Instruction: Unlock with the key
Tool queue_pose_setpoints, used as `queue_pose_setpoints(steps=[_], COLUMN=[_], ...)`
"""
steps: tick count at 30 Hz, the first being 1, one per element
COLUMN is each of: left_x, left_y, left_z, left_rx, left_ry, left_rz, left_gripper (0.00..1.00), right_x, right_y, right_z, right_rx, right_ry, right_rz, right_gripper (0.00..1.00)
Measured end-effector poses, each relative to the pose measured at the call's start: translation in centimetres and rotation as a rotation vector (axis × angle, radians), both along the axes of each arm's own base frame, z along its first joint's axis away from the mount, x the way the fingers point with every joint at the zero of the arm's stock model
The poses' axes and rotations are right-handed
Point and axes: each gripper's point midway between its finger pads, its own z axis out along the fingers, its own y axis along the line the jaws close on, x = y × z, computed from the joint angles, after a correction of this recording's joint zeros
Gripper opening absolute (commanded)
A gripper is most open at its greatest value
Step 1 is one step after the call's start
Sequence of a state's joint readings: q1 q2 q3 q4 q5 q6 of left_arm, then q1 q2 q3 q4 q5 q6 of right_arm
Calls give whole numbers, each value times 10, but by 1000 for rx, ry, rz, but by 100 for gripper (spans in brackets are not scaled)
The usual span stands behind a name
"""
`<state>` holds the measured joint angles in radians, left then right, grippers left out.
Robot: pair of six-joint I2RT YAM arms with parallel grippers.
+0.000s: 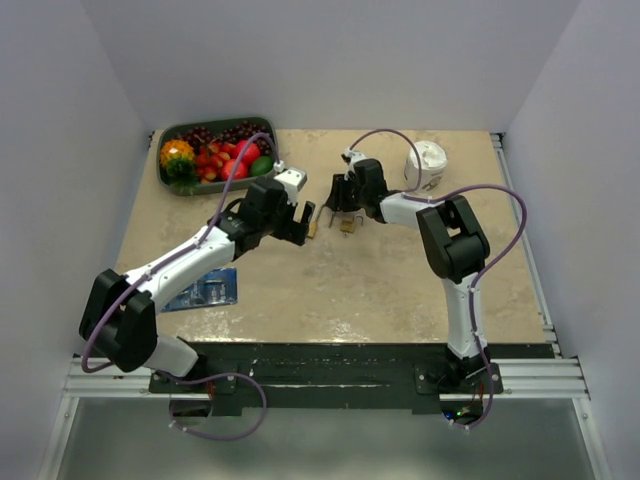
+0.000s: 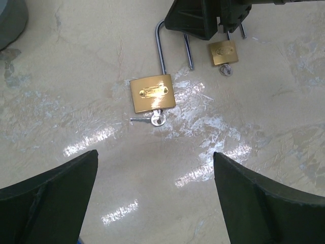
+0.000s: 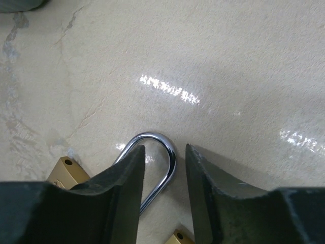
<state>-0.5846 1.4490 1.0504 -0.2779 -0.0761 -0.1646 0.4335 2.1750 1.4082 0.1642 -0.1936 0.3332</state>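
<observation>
A large brass padlock [image 2: 152, 93] lies flat on the table, its long steel shackle [image 2: 161, 48] swung out of the body. The small silvery key [image 2: 155, 120] sticks out of its bottom edge. A smaller brass padlock [image 2: 223, 52] lies to the right, with a second silvery key [image 2: 225, 70] in it. My left gripper [image 2: 155, 154] is open and empty, hovering short of the large padlock. My right gripper [image 3: 164, 148] stands open over the shackle's bend [image 3: 170, 152]; one leg of the steel loop runs between its fingers, which do not press on it.
A dark tray [image 1: 168, 178] of toy fruit stands at the back left. A white cup-like object [image 1: 428, 165] sits at the back right. A blue packet [image 1: 205, 290] lies under my left arm. White walls close in the table on three sides.
</observation>
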Motion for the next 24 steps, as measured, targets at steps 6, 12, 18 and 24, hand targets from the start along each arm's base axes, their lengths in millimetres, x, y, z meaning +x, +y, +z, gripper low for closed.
queue_pose_setpoints(steps=[6,12,18,24], left_x=[-1,-3,7,22], left_y=[3,7,39,88], left_z=[8,18,31,56], left_rx=[-8,-34,-115,-264], left_ry=[-24,-57,-88,-156], left_rz=[8,22,131,311], left_gripper=[99,99,99,100], right_x=[3,0,-15,-21], right_y=[0,-2,-26,-86], right_z=[3,6,22,73], right_rx=[0,-3,43,115], right_ry=[-19,-24,-23,-113], right_rz=[4,6,-19,-135], right_gripper=[56,61,65,65])
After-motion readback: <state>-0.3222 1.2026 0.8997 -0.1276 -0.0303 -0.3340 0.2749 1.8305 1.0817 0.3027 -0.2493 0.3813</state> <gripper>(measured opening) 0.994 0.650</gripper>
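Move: The large padlock, already open and loose of the right fingers, has its body about 6 cm back and 5 cm left of the right hand and 2 cm lower, its shackle bend at those fingertips; the small padlock lies 5 cm back and 4 cm right, the paper roll 8 cm ahead and 21 cm right. From the left hand, the large padlock's body is roughly 10 cm ahead, 3 cm right and 14 cm below. The large padlock is left lying: around its shackle the right fingers open wider, then the hand backs off, slowly at first and then quickly, some 9 cm to the right and 7 cm up, passing towards the paper roll. The left hand, empty and wide open, eases up, then swings left away from the padlocks and keeps rising, turning counter-clockwise as its left side dips. ##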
